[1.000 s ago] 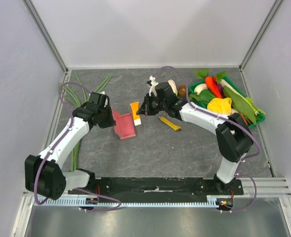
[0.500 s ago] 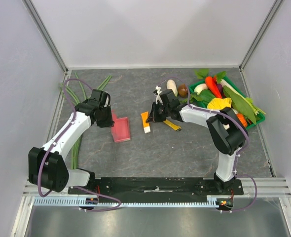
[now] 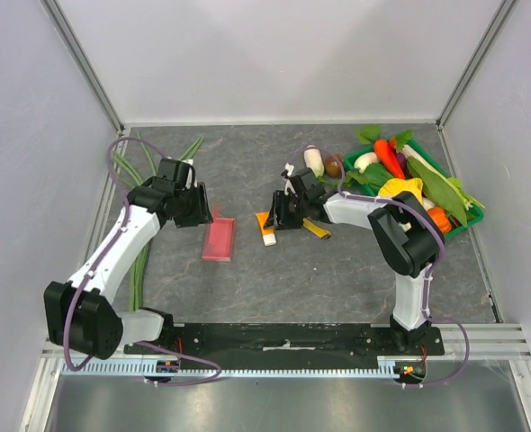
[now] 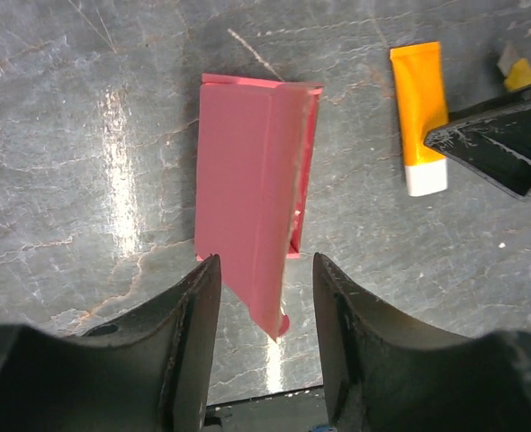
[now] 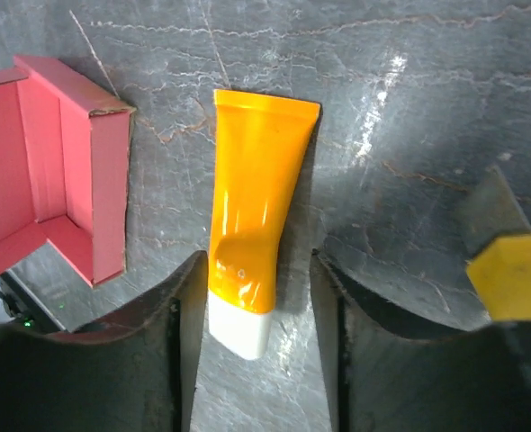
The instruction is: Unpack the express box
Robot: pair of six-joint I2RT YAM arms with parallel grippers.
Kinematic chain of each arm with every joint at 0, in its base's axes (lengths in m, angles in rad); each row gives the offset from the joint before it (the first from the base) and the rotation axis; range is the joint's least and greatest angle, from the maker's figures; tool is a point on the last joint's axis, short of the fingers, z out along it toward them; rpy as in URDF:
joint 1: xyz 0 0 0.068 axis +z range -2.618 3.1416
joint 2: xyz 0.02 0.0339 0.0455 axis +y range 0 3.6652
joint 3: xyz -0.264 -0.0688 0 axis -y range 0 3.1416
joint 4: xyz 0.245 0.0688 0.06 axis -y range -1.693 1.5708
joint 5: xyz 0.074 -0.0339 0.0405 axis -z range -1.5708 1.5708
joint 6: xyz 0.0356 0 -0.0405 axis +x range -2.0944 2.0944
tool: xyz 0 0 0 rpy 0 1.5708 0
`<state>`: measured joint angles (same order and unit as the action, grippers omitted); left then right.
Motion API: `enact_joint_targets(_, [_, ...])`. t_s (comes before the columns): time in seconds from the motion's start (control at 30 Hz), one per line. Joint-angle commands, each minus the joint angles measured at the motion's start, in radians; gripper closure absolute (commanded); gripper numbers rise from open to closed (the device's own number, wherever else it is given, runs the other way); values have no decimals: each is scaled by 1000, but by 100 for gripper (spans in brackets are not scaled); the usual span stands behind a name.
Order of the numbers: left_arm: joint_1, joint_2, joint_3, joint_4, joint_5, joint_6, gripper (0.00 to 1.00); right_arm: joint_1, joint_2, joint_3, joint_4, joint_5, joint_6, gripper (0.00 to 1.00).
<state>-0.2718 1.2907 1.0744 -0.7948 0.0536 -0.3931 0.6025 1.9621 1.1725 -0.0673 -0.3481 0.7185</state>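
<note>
The express box (image 3: 219, 240) is a flat pink-red carton lying on the grey table, left of centre. From the left wrist, the express box (image 4: 247, 189) shows a raised flap whose tip reaches between the jaws. My left gripper (image 3: 202, 210) (image 4: 265, 270) is open just above the box's far end, not gripping it. An orange tube (image 3: 265, 227) with a white cap lies on the table right of the box. My right gripper (image 3: 280, 214) (image 5: 258, 265) is open, its fingers either side of the orange tube (image 5: 256, 198). The box's open end (image 5: 58, 171) shows an empty pink inside.
A yellow-and-black utility knife (image 3: 312, 227) lies just right of the right gripper. A green tray (image 3: 462, 225) of toy vegetables sits at the back right, with a white radish (image 3: 314, 160) beside it. Long green onion stalks (image 3: 141, 171) lie along the left edge.
Both grippers have opened. The left one let go of the box, which now lies flat. The right one carried the orange tube rightward and released it onto the table.
</note>
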Motion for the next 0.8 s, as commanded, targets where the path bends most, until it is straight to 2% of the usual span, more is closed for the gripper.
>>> enact_joint_targets(0.0, [5,-94,70,-26,28,46,46,2,-109,7,-75,109,-14,42])
enact_joint_targets(0.13, [3,-174,78,-31,54,49,32,3,-192,10,-140,178,-50,32])
enact_joint_targets(0.2, [5,-223,76,-30,68,57,21,5,-259,-7,-152,227,-71,26])
enact_joint_targets(0.27, [3,-251,78,-24,89,66,16,8,-311,-17,-186,288,-100,20])
enact_joint_targets(0.33, [3,-295,85,-30,130,71,15,8,-402,-33,-230,317,-122,16])
enact_joint_targets(0.4, [3,-355,99,-30,163,72,14,11,-510,-42,-278,368,-154,2])
enact_joint_targets(0.47, [3,-404,128,-34,224,98,8,11,-636,-50,-304,420,-181,2])
enact_joint_targets(0.6, [3,-522,203,-40,209,96,5,11,-851,-42,-373,510,-221,2])
enact_joint_targets(0.7, [3,-594,252,-78,116,74,4,11,-992,-28,-426,585,-235,2])
enact_joint_targets(0.77, [2,-623,309,-194,48,56,4,11,-1080,-7,-483,633,-212,2])
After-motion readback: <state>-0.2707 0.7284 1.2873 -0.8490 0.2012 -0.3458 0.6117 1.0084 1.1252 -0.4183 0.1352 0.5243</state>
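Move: The orange tube lies on the table just under the right hand, its middle some 2 cm below, about 1 cm ahead and 2 cm to the left. The yellow cutter is level with that hand, roughly 9 cm to its right; the open red box is about 13 cm to its left and 3 cm nearer the base. From the left hand the red box is about 12 cm below, 2 cm ahead and 3 cm to the right; the tube is 15 cm right, 5 cm ahead and 13 cm below. The right hand leaves the tube, its already half-open fingers spreading wide as it climbs nearly 30 cm, slowly at first and then fast, while swinging some 14 cm to its right across above the cutter and tipping its fingertips up towards forward. At the same time the left hand rises about 22 cm off the red box and draws back some 8 cm, likewise tipping its fingertips up and going from half open to wide open. ##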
